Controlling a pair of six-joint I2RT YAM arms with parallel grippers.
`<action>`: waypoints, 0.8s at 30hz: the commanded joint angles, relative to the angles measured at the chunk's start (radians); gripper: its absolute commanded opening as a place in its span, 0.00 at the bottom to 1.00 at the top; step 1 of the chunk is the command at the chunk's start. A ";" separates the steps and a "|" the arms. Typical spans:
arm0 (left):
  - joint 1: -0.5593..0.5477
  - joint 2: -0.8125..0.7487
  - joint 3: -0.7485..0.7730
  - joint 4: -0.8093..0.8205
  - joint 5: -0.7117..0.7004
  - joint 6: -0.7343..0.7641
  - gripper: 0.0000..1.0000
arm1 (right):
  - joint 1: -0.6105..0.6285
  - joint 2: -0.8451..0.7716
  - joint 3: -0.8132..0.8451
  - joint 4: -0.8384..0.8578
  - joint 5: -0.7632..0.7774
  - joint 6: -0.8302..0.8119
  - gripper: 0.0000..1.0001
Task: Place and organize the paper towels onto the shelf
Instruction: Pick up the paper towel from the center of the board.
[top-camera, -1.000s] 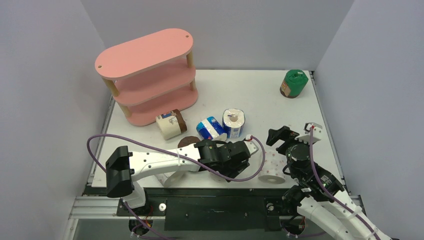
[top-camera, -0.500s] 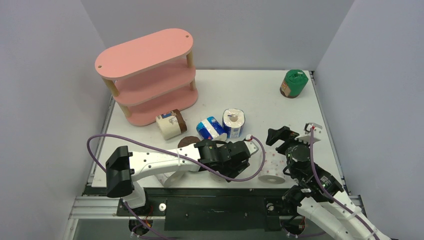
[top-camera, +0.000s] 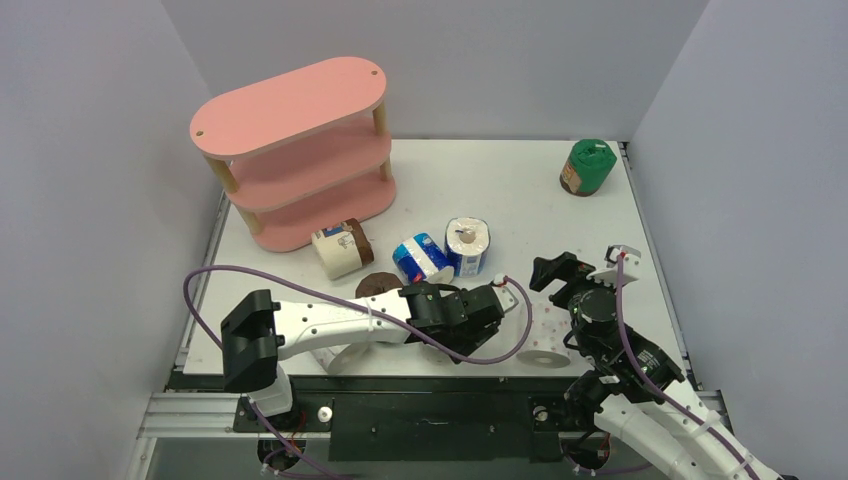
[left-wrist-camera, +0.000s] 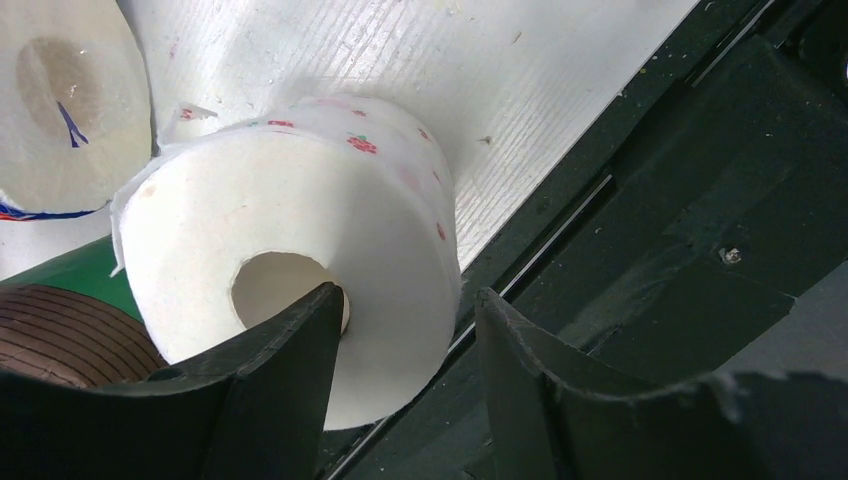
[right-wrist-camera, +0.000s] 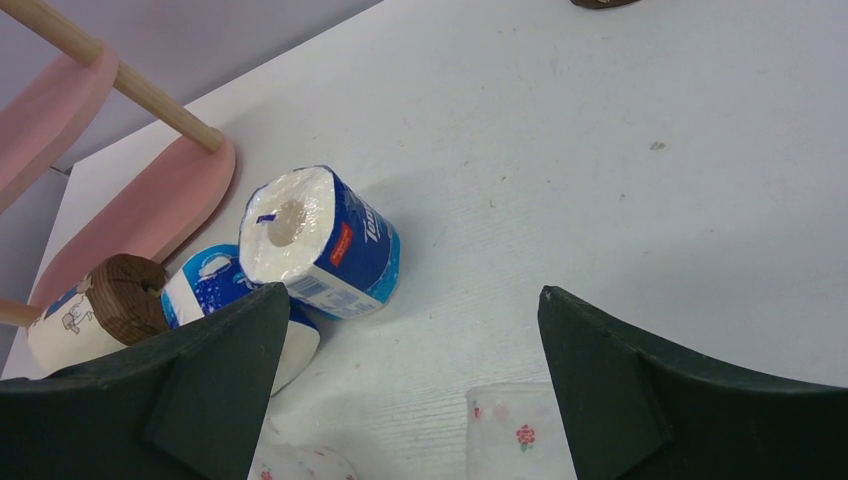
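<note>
The pink shelf stands at the far left with its boards bare. My left gripper is open around a white pink-dotted paper towel roll at the table's front edge. One finger is in its core and the other is just outside its wall, a thin gap away. My right gripper hangs wide open above another dotted roll. Two blue-and-white rolls, a beige roll and a green roll sit on the table.
A brown-ended roll lies just beside the left arm. Part of a white roll shows under that arm at the front edge. The black front rail runs right beside the dotted roll. Grey walls close in both sides.
My left arm has shifted slightly to the right and its jaws have narrowed a little around the roll's wall. The right arm has barely moved.
</note>
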 joint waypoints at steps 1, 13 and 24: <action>0.010 0.003 -0.011 0.036 0.017 0.005 0.47 | -0.006 -0.004 -0.003 0.021 0.001 -0.006 0.90; 0.011 -0.020 0.005 0.017 0.005 0.004 0.24 | -0.007 -0.003 0.002 0.020 0.004 -0.008 0.90; 0.064 -0.157 0.197 -0.212 -0.202 0.041 0.17 | -0.006 -0.016 0.030 0.004 -0.016 -0.025 0.90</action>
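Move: The paper towel to be gripped stands on end at the left hand's fingertips, its middle about 3 cm ahead, 2 cm left and 5 cm below, with one finger over its hole. From that hand, the brown-green roll is some 12 cm ahead and 16 cm left, the lying blue roll 22 cm ahead and 8 cm left, and another flowered roll 5 cm ahead and 17 cm right. From the right hand, the target lies roughly 8 cm back, 18 cm left and 15 cm below. Almost in place at first, the left hand closes its fingers from about half open to a third, one inside the hole and one outside, pinching the near-right wall of the paper towel. It keeps that pinch and then lifts about 3 cm off the board, drifting 1–2 cm left and a little forward, with hardly any turn. ##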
